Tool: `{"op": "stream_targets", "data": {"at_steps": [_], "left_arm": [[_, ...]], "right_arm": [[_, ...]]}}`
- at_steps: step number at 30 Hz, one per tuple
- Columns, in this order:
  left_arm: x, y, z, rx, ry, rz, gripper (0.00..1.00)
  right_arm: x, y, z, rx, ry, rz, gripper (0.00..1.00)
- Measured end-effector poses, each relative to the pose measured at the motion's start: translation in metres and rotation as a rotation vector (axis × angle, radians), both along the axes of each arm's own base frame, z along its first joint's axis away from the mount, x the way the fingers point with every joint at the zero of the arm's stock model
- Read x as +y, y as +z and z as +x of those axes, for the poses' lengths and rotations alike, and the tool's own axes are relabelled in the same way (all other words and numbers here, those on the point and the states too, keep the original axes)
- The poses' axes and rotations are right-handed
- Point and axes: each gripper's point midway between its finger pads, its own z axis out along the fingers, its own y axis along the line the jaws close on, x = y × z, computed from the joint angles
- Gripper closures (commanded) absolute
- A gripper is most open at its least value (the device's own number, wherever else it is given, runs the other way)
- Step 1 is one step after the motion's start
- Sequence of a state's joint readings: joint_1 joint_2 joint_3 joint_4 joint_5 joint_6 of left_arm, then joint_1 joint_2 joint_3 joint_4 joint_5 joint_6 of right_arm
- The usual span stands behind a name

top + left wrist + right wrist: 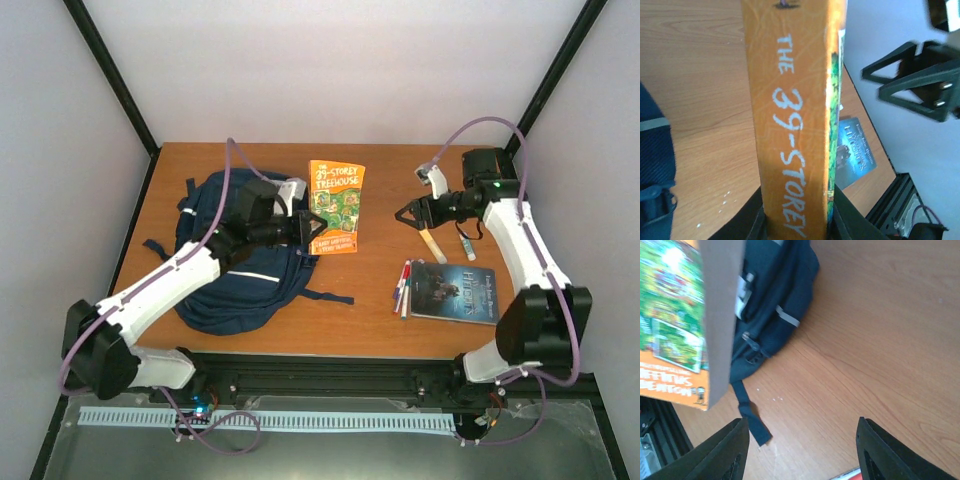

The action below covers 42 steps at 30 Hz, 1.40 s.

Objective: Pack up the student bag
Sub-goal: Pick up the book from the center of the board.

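Observation:
The student bag [235,260], navy blue with dark straps, lies at the table's left; it also shows as the bag [775,290] and as the bag's edge [655,170]. My left gripper [303,232] is shut on the spine end of an orange "39-Storey Treehouse" book [337,205], held up just right of the bag. In the left wrist view the gripper [797,222] clamps both sides of the book's spine [795,125]. My right gripper [408,215] hangs open and empty to the right of the book. Its wrist view shows that gripper [802,452] wide apart above bare wood, with the book [675,315] at the upper left.
A blue-covered book [457,293] lies at the front right, with several pens [403,285] beside it. Two markers [432,245] lie under the right arm. A bag strap [750,417] trails on the wood. Walls close in the table's back and sides.

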State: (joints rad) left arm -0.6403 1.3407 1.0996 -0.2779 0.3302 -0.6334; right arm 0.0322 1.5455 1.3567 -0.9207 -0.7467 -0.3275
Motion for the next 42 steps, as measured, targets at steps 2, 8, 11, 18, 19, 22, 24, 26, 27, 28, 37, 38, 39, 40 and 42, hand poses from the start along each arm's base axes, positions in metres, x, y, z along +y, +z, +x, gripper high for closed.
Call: {"op": "stream_targets", "data": {"at_steps": [2, 8, 11, 18, 19, 22, 24, 26, 27, 28, 37, 38, 39, 40, 42], "left_arm": [[0.008, 0.001, -0.008, -0.01, -0.003, 0.023, 0.99], [0.029, -0.002, -0.03, -0.031, -0.011, 0.062, 0.99], [0.035, -0.004, -0.038, -0.043, -0.023, 0.05, 0.99], [0.032, 0.007, -0.048, -0.088, -0.077, -0.053, 0.99], [0.03, 0.01, -0.049, -0.097, -0.089, -0.068, 0.99], [0.022, 0.025, -0.051, -0.133, -0.129, -0.138, 0.99], [0.016, 0.035, -0.053, -0.154, -0.156, -0.192, 0.99], [0.012, 0.041, -0.056, -0.167, -0.179, -0.234, 0.99], [0.011, 0.043, -0.056, -0.169, -0.188, -0.248, 0.99], [0.009, 0.045, -0.057, -0.172, -0.195, -0.26, 0.99], [0.004, 0.063, -0.062, -0.204, -0.243, -0.327, 0.99], [0.003, 0.064, -0.063, -0.205, -0.249, -0.333, 0.99], [0.002, 0.065, -0.063, -0.206, -0.257, -0.338, 0.99], [0.002, 0.065, -0.064, -0.205, -0.264, -0.341, 0.99], [0.0, 0.065, -0.065, -0.202, -0.274, -0.347, 0.99]], "right_arm": [[0.002, 0.021, -0.007, -0.064, 0.009, 0.016, 0.33], [0.003, 0.091, -0.02, -0.317, -0.002, 0.044, 0.0], [0.013, 0.107, -0.026, -0.37, 0.045, 0.124, 0.0], [0.034, 0.078, -0.025, -0.196, 0.135, 0.317, 0.0], [0.036, 0.074, -0.027, -0.175, 0.145, 0.338, 0.0], [0.042, 0.074, -0.036, -0.145, 0.186, 0.397, 0.0], [0.047, 0.079, -0.041, -0.147, 0.219, 0.426, 0.0], [0.054, 0.083, -0.048, -0.143, 0.256, 0.454, 0.0], [0.057, 0.085, -0.051, -0.14, 0.273, 0.466, 0.0], [0.06, 0.087, -0.054, -0.139, 0.291, 0.479, 0.0], [0.093, 0.09, -0.067, -0.117, 0.408, 0.513, 0.01], [0.098, 0.092, -0.069, -0.118, 0.423, 0.515, 0.02], [0.101, 0.094, -0.07, -0.122, 0.435, 0.516, 0.02], [0.103, 0.097, -0.072, -0.128, 0.446, 0.518, 0.03], [0.107, 0.106, -0.075, -0.142, 0.469, 0.531, 0.03]]}}
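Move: The left hand, pinching the book by its spine, has the book's middle 6 cm to its right, 4 cm ahead and slightly lower; the backpack lies 15 cm left, 4 cm ahead, 18 below. From the right hand the book is about 15 cm left, level ahead, 2 cm higher; some 20 cm below lie the markers, 9 cm back and straight in line sideways, and the yellow highlighter, 2 cm ahead, 7 cm right. Right hand opens wide, rising and reaching 10 cm left around the book's free edge; left raises book, drawing back. ##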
